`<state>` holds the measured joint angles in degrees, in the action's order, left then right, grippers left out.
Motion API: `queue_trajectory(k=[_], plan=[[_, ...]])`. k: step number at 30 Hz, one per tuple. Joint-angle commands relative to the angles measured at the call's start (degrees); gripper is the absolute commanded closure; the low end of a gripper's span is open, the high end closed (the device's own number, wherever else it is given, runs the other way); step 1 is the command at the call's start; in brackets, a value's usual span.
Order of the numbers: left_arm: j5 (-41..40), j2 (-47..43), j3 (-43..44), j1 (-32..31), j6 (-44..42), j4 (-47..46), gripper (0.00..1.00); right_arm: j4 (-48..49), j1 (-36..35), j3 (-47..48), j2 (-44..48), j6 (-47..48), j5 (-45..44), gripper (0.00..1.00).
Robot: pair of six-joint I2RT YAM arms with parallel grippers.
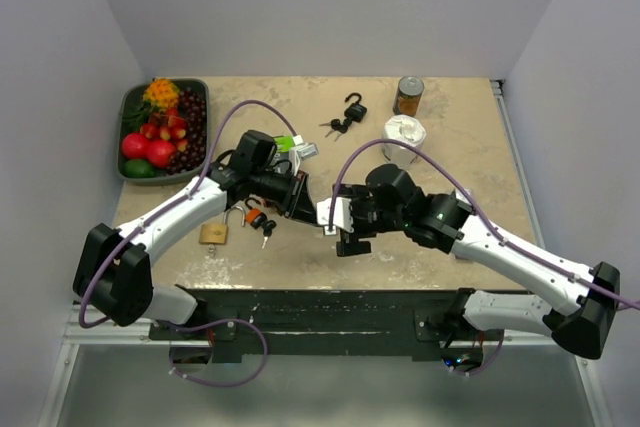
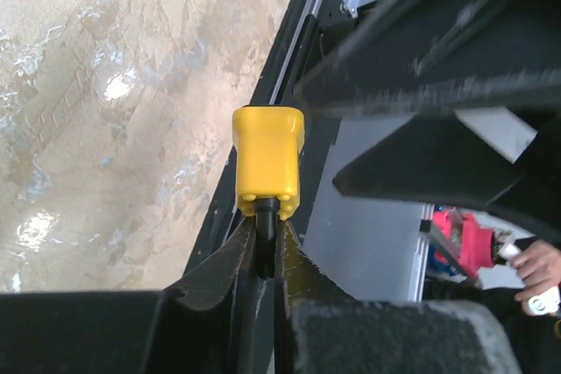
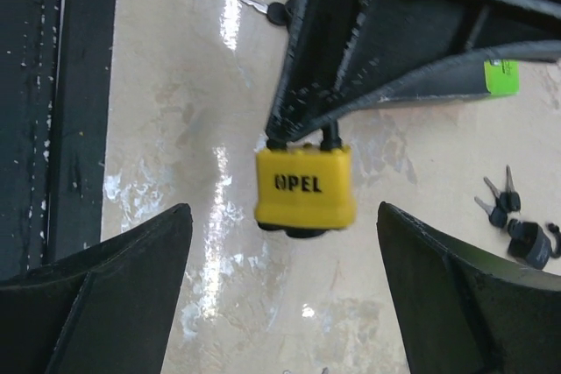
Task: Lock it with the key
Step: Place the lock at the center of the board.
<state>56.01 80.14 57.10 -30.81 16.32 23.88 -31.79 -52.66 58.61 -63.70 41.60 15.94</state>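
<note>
A yellow padlock [image 3: 305, 186] marked OPEL hangs above the table, and my left gripper [image 2: 266, 216] is shut on its black shackle. From the left wrist the padlock body [image 2: 267, 159] shows just past the fingertips. My right gripper [image 3: 282, 209] stands open, its fingers wide on either side of the padlock and not touching it. A dark rounded piece [image 3: 302, 230] sticks out under the padlock body; I cannot tell whether it is the key. In the top view the two grippers, left [image 1: 300, 193] and right [image 1: 336, 219], meet at the table's middle.
A black padlock with keys [image 1: 350, 109] lies at the back, with a can [image 1: 408, 95] and a white roll [image 1: 404, 133]. A fruit tray [image 1: 130, 107] sits back left. A brass padlock [image 1: 213, 234] and an orange one with keys [image 1: 258, 219] lie under the left arm.
</note>
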Motion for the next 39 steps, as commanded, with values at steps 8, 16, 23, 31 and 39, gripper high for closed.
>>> queue_trajectory(k=[8,16,23,31,39], plan=[[3.05,-2.00,0.73,-0.04,9.61,-6.74,1.00,9.72,-4.64,-0.42,-1.60,3.74,-6.09,0.25],[2.79,-3.85,-1.03,-0.04,9.96,-7.79,1.00,10.96,-5.43,-2.97,-1.60,7.26,-9.53,0.36],[3.40,-3.94,-1.73,-0.04,11.37,-9.37,1.00,12.54,-5.61,-3.33,-1.86,7.35,-10.23,0.42],[4.02,-4.02,-2.26,-0.04,12.78,-10.43,1.00,12.98,-6.05,-3.50,-2.66,8.58,-10.41,0.33],[4.64,-4.55,-2.69,0.04,13.12,-11.83,1.00,13.07,-6.13,-4.47,-2.39,10.16,-12.16,0.71]])
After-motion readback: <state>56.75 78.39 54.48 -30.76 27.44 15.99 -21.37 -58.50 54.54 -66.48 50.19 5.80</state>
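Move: The yellow lock, held by its shackle in the left fingers, sits about 4 cm left of the right hand, 2 cm ahead and 3 cm lower; from the left hand point its body is some 3 cm to the right and 1 cm lower. On the table roughly 18 cm below the right hand, the orange padlock lies about 18 cm left and 2 cm ahead, the green-black box 14 cm left and 12 cm ahead. The right hand eases about 2.5 cm left and slightly forward, closing on the yellow lock the left keeps holding. ##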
